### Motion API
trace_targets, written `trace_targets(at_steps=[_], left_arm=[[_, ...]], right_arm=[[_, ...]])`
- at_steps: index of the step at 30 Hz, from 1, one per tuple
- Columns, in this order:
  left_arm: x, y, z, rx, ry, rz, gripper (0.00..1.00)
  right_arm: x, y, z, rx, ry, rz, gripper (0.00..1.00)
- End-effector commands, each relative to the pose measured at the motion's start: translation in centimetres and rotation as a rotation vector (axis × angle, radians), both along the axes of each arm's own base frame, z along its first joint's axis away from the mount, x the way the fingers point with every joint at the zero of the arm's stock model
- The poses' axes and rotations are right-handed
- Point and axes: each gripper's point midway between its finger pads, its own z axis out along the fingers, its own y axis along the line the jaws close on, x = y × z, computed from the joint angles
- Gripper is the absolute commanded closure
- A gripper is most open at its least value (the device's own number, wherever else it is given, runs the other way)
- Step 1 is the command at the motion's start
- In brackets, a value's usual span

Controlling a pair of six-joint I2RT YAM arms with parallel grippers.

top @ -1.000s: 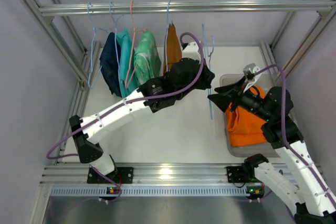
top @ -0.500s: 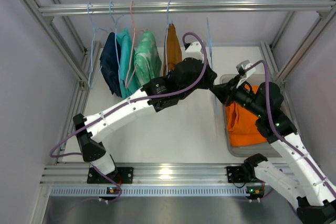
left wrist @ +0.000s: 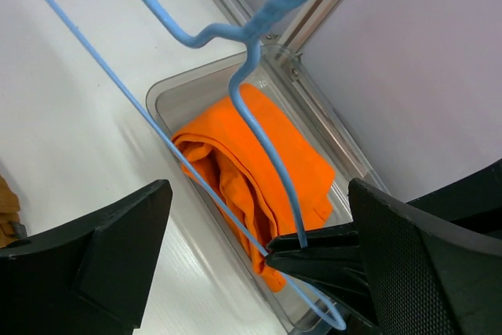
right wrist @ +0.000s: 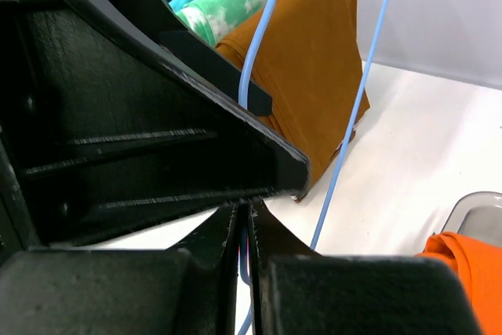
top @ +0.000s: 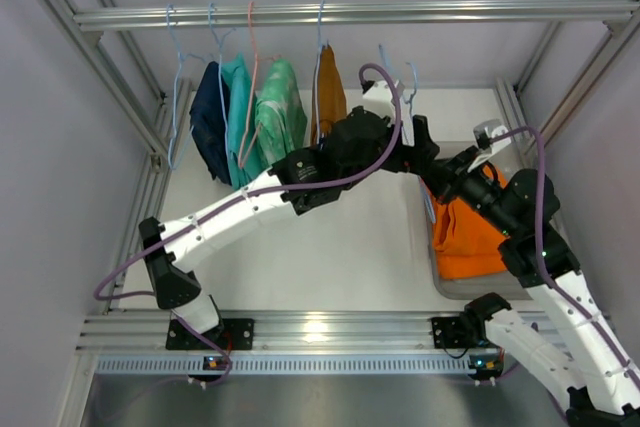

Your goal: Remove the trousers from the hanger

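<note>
The orange trousers (top: 470, 237) lie bunched in a clear bin (top: 437, 282) at the right, off the hanger; they also show in the left wrist view (left wrist: 216, 154) and the right wrist view (right wrist: 471, 256). The light-blue wire hanger (left wrist: 223, 31) is bare and held up over the bin's left edge. My right gripper (top: 432, 165) is shut on its wire (right wrist: 356, 100), its jaws pinched together in its own view (right wrist: 245, 221). My left gripper (top: 412, 142) is wide open (left wrist: 259, 194), its fingers straddling the hanger and the right gripper's tips without touching the wire.
An aluminium rail (top: 350, 14) crosses the back. Navy (top: 208, 117), teal (top: 236, 107), green tie-dye (top: 280, 107) and brown-ochre (top: 328, 97) garments hang from it, with a pink hanger (top: 251, 57) among them. Frame posts stand on both sides.
The left gripper has moved right to the hanger beside the right gripper. The right gripper has shifted slightly right and turned the hanger, whose hook now tilts left. The trousers stay in the bin.
</note>
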Motion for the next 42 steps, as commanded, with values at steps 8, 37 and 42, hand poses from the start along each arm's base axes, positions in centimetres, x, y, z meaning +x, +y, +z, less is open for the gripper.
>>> trace_targets(at_steps=[8, 37, 42], left_arm=[[-0.7, 5.6, 10.3, -0.130, -0.257, -0.064, 0.01], [4.4, 13.3, 13.5, 0.029, -0.365, 0.055, 0.01], [4.8, 14.6, 13.6, 0.023, -0.355, 0.073, 0.01]], right_arm=[[-0.5, -2.4, 2.4, 0.088, 0.009, -0.121, 1.00], [1.9, -13.7, 14.2, -0.111, -0.372, -0.647, 1.00], [5.9, -15.6, 15.5, -0.096, -0.350, -0.663, 1.00]])
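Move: The right hand, already shut on the empty blue hanger, has the free right stretch of the rod some 20 cm ahead, 16 cm right and about 22 cm above. The orange trousers lie in the tray about 5 cm ahead, 13 cm right and 33 cm below it. The open left hand has the brown trousers' hanger about 8 cm ahead, 19 cm left and 9 cm up; the brown trousers hang some 12 cm ahead, 18 cm left and 8 cm below it. Rightward, slowly at first and then rising about 11 cm, the right hand carries the pinched empty hanger some 14 cm towards the rod's free end, turning about 35 degrees clockwise and finishing with a forward push. The left hand, staying wide open, backs off up and left, tipping its fingers up, then goes forward and further left towards the brown trousers' hanger. ##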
